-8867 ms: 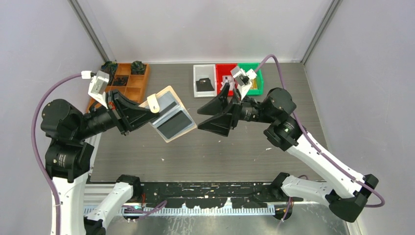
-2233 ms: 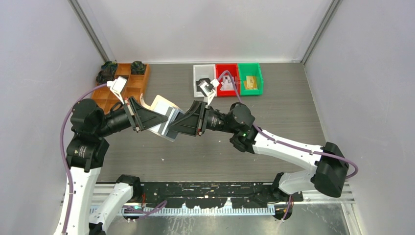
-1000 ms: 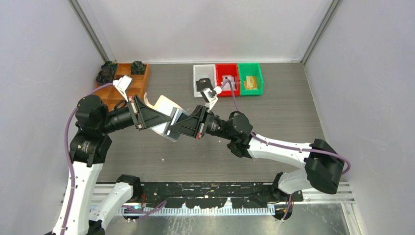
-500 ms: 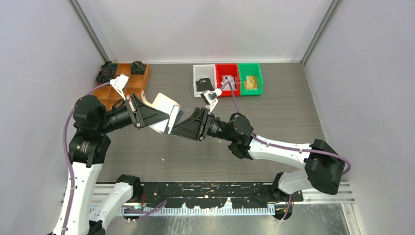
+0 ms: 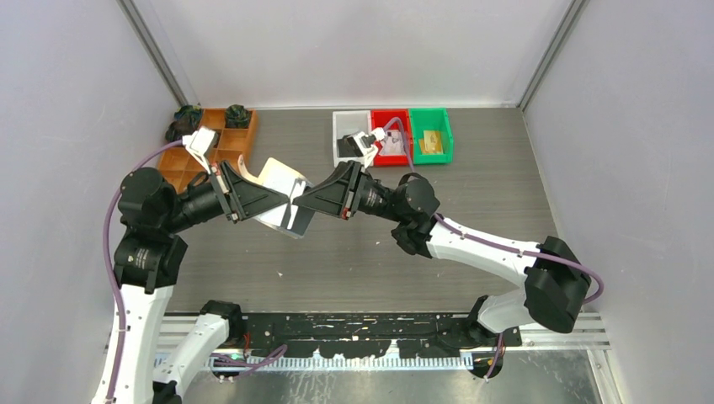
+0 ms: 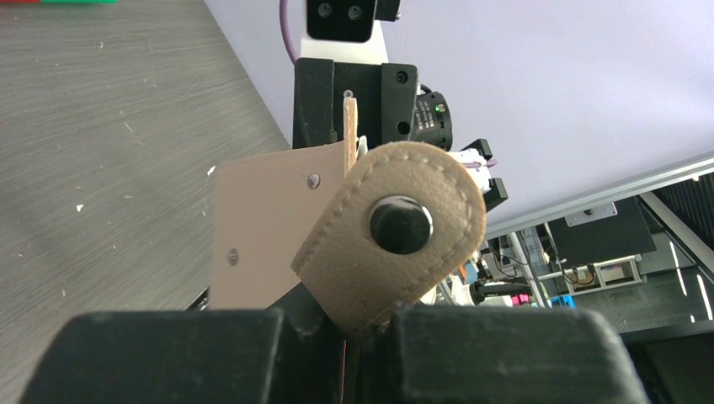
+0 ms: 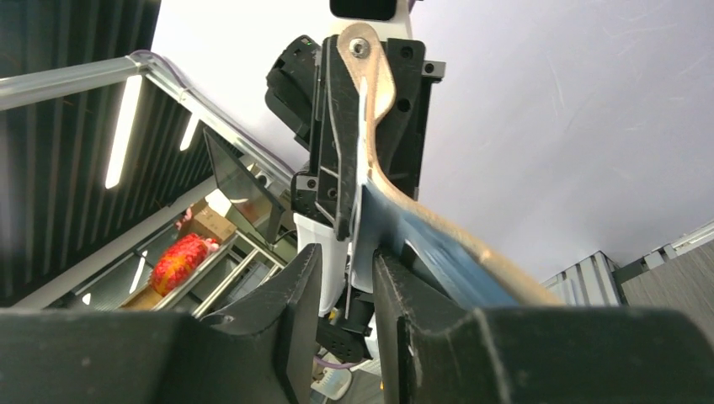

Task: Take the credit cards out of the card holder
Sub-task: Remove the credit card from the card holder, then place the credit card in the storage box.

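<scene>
My left gripper [image 5: 278,204] is shut on the card holder [image 5: 279,179] and holds it above the table, open and nearly edge-on. In the left wrist view its tan snap flap [image 6: 396,244] sticks up from between my fingers [image 6: 370,328]. My right gripper [image 5: 306,202] meets the holder's free edge from the right. In the right wrist view its fingers [image 7: 305,307] stand slightly apart, with a thin pale card edge [image 7: 349,282] between them. The holder's blue-grey inside [image 7: 429,244] lies over the right-hand finger. A black card [image 5: 348,148], a white-pink card [image 5: 392,143] and a gold card [image 5: 432,141] lie in the bins.
White [image 5: 338,126], red [image 5: 389,119] and green [image 5: 429,118] bins stand side by side at the back middle. An orange-brown compartment tray [image 5: 229,145] with dark items stands at the back left. Both arms cross the middle of the table.
My right gripper came from the right to the card holder's edge. Both grippers came down slightly, and the holder turned more edge-on.
</scene>
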Robot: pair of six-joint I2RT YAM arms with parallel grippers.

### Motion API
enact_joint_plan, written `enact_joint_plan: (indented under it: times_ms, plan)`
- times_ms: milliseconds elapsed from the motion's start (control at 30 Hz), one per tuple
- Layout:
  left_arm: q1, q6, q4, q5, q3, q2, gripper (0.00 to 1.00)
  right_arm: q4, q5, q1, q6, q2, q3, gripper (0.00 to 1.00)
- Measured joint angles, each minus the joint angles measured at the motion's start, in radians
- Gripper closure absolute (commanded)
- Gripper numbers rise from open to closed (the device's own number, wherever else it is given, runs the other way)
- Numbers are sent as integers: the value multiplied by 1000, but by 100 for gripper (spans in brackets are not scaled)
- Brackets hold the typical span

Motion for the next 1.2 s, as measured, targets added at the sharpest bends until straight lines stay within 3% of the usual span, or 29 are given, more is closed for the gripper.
enact_joint_plan:
  times_ms: [200,500,967,1100,1200]
  plan:
    - [0,2,-2,6,0,-2,100,-37,-47,-1,10,1,53,71]
    - [-2,4,-2,12,21,5,99,-64,-72,-2,11,2,61,98]
    - [-3,19,-34,6,25,45,100,76,69,-5,24,-42,-123,99]
    - [-2,55,-47,-13,53,51,100,53,38,-48,37,-96,-182,99]
    - [-2,111,-79,-32,94,63,100,-59,-34,-139,50,-165,-206,99]
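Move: The credit card's middle is roughly 1 cm to the left of the right hand and 1 cm back, about level with it, its near edge between the parted fingertips. The card holder with its clear sleeves, still gripped by the left hand, is centred some 3 cm left of the right hand and neither ahead nor back; its snap flap sticks out about 8 cm left and 5 cm ahead of the right hand. From the left hand the credit card lies about 2 cm to the right and 1 cm back. The right hand first eases about a centimetre up and back while its fingers, a third open and astride the credit card's edge, shut and pinch it, then draws the card away from the card holder, some 5 cm to its right and over 5 cm down from the top of its rise, edging forward and going faster towards the end. The left hand keeps its pinch on the holder as a counter-hold, shifting only about 1 cm forward. ##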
